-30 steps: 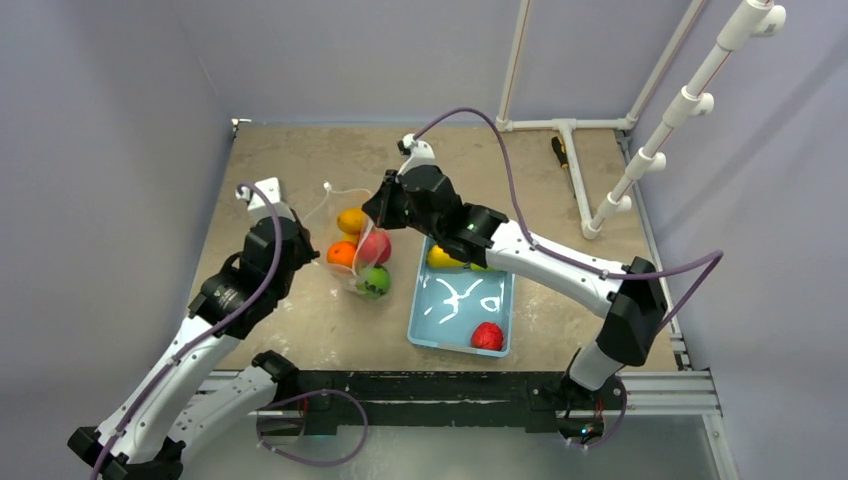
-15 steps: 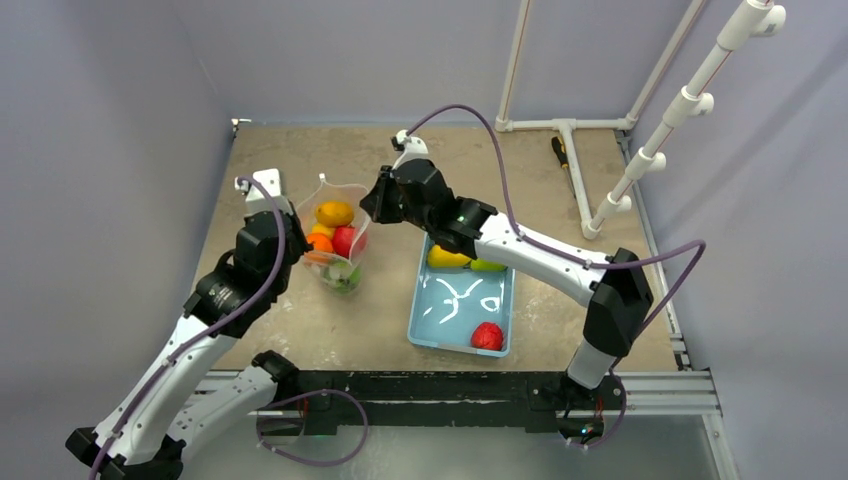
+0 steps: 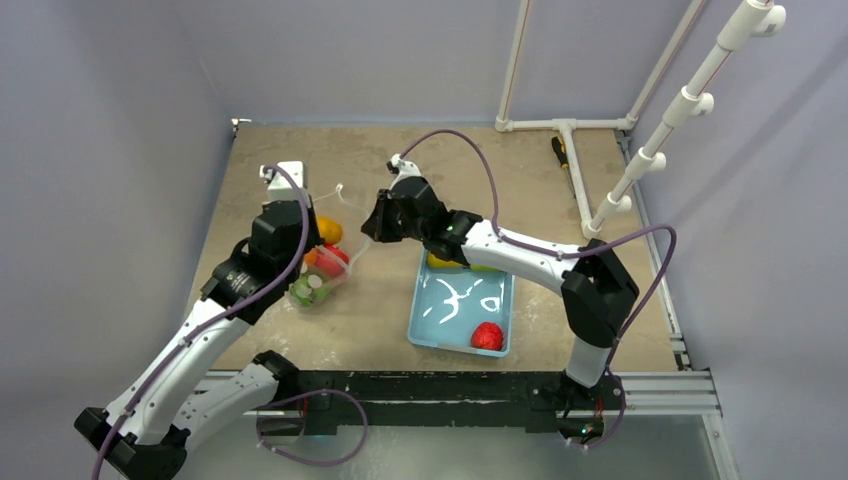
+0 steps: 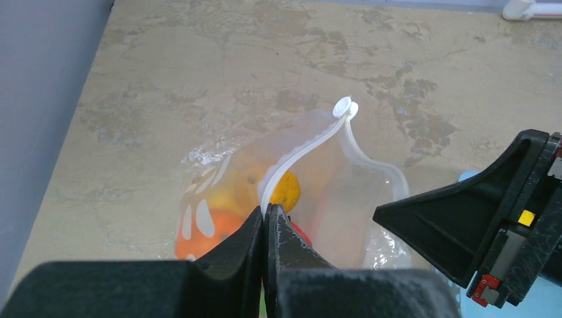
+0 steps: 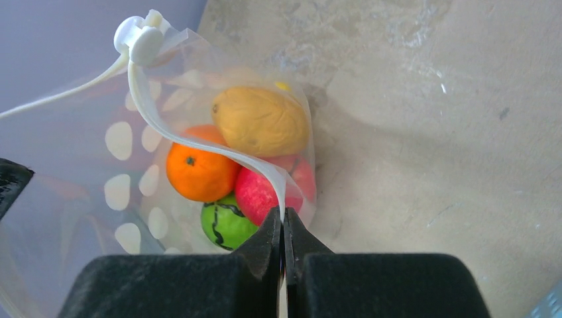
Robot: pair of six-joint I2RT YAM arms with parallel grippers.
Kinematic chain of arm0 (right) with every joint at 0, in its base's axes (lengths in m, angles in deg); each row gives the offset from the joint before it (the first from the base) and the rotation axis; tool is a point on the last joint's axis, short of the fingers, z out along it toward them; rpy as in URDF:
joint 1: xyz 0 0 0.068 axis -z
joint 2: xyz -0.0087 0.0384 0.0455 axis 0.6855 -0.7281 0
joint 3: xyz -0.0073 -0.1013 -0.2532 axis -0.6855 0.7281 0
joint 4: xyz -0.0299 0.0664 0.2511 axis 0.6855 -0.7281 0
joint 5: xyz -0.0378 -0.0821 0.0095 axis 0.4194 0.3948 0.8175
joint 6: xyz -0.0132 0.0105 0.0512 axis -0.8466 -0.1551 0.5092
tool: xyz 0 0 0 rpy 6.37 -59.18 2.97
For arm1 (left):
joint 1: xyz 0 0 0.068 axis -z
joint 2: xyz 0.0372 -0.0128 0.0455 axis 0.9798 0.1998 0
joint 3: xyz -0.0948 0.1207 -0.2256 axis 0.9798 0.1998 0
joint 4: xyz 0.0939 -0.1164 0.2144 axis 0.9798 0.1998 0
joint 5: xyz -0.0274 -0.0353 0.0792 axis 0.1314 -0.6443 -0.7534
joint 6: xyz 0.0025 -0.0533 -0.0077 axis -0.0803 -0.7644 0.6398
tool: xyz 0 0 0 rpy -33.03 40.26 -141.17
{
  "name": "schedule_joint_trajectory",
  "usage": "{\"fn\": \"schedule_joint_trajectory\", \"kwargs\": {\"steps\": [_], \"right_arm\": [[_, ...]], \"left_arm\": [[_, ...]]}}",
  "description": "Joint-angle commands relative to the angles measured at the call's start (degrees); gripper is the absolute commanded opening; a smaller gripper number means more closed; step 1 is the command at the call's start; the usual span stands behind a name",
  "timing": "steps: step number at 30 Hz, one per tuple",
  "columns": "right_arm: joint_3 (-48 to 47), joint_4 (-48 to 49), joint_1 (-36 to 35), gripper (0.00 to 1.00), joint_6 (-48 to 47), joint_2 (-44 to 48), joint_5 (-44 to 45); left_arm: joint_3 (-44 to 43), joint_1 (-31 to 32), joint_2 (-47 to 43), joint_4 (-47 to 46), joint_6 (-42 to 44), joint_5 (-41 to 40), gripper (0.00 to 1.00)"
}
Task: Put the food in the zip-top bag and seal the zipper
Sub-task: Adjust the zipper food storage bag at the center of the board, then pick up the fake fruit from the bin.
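Note:
The zip-top bag (image 3: pixel 322 272) lies left of centre, clear with white dots. Inside it sits food: a yellow fruit (image 5: pixel 260 120), an orange (image 5: pixel 197 173), a red apple (image 5: pixel 260 196) and a green striped fruit (image 5: pixel 225 223). My left gripper (image 4: pixel 267 212) is shut on the zipper (image 4: pixel 301 154) at one side of the mouth. My right gripper (image 5: pixel 283 217) is shut on the zipper strip (image 5: pixel 199 142) at the other side. The white slider (image 5: pixel 138 36) sits at the far end of the mouth, which gapes between the two strips. The right gripper's black fingers (image 4: pixel 457 222) show in the left wrist view.
A light-blue basket (image 3: pixel 415 312) stands right of the bag, holding a red fruit (image 3: pixel 487 336), a yellow one (image 3: pixel 440 259) and a green one (image 3: pixel 487 266). A white pipe frame (image 3: pixel 575 170) and a screwdriver (image 3: pixel 562 152) lie at the back right. Grey walls close the left and back.
The bottom of the bag has swung leftward and toward the near edge, away from the basket. The right gripper has come down lower; the left wrist has swung over the bag.

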Motion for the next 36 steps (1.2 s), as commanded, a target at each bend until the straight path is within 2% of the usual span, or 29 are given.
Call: {"fn": "schedule_joint_trajectory", "kwargs": {"steps": [1,8,11,12,18,22,31,36], "right_arm": [[2.1,4.03,0.09,0.0,0.94,0.22,-1.75],[4.63,3.25,0.06,0.02,0.7,2.13,-0.59],[4.99,2.15,0.09,0.1,0.7,4.13,0.95],[4.91,1.79,0.08,0.17,0.65,4.62,1.44],[5.17,-4.18,0.09,0.37,0.18,8.96,5.64],[5.89,-7.74,0.08,0.45,0.36,12.3,8.8],[9.09,-16.01,0.21,0.73,3.62,19.34,17.42],[12.21,-20.36,0.5,0.77,8.92,21.8,19.78]], "left_arm": [[2.61,0.25,-0.32,-6.17,2.05,5.18,0.0],[6.72,0.25,-0.93,-8.69,2.66,9.57,0.0],[7.96,0.18,-0.85,-8.83,2.49,10.11,0.0],[8.16,0.19,-0.74,-8.71,2.45,10.29,0.0],[8.3,0.22,-0.74,-8.22,2.32,9.97,0.0],[8.32,0.24,-0.68,-8.26,2.34,9.39,0.0],[8.39,0.24,-0.71,-8.11,2.31,9.15,0.0],[8.45,0.25,-0.68,-8.15,2.44,9.09,0.0]]}}
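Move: The food-filled bag hangs between the two hands, gripped by its rim on both sides. Its food lies about 4 cm ahead, 2 cm left and 17 cm below the left hand, and some 13 cm left, 3 cm ahead and 12 cm below the right hand. The zipper slider is roughly 13 cm ahead and 7 cm left of the right hand, about level with it; the blue basket's middle is some 26 cm right, 9 cm back and 14 cm below. The bag's rim, still pinched by both hands, is lowered: the left hand sinks about 5 cm and shifts 3 cm right, turning slightly clockwise, then holds still with its grip kept. The right hand sinks about 3 cm, opens its fingers wide to let go of the rim, rises some 7 cm and swings right towards the blue basket, ending about 11 cm right of its start and turned clockwise. ##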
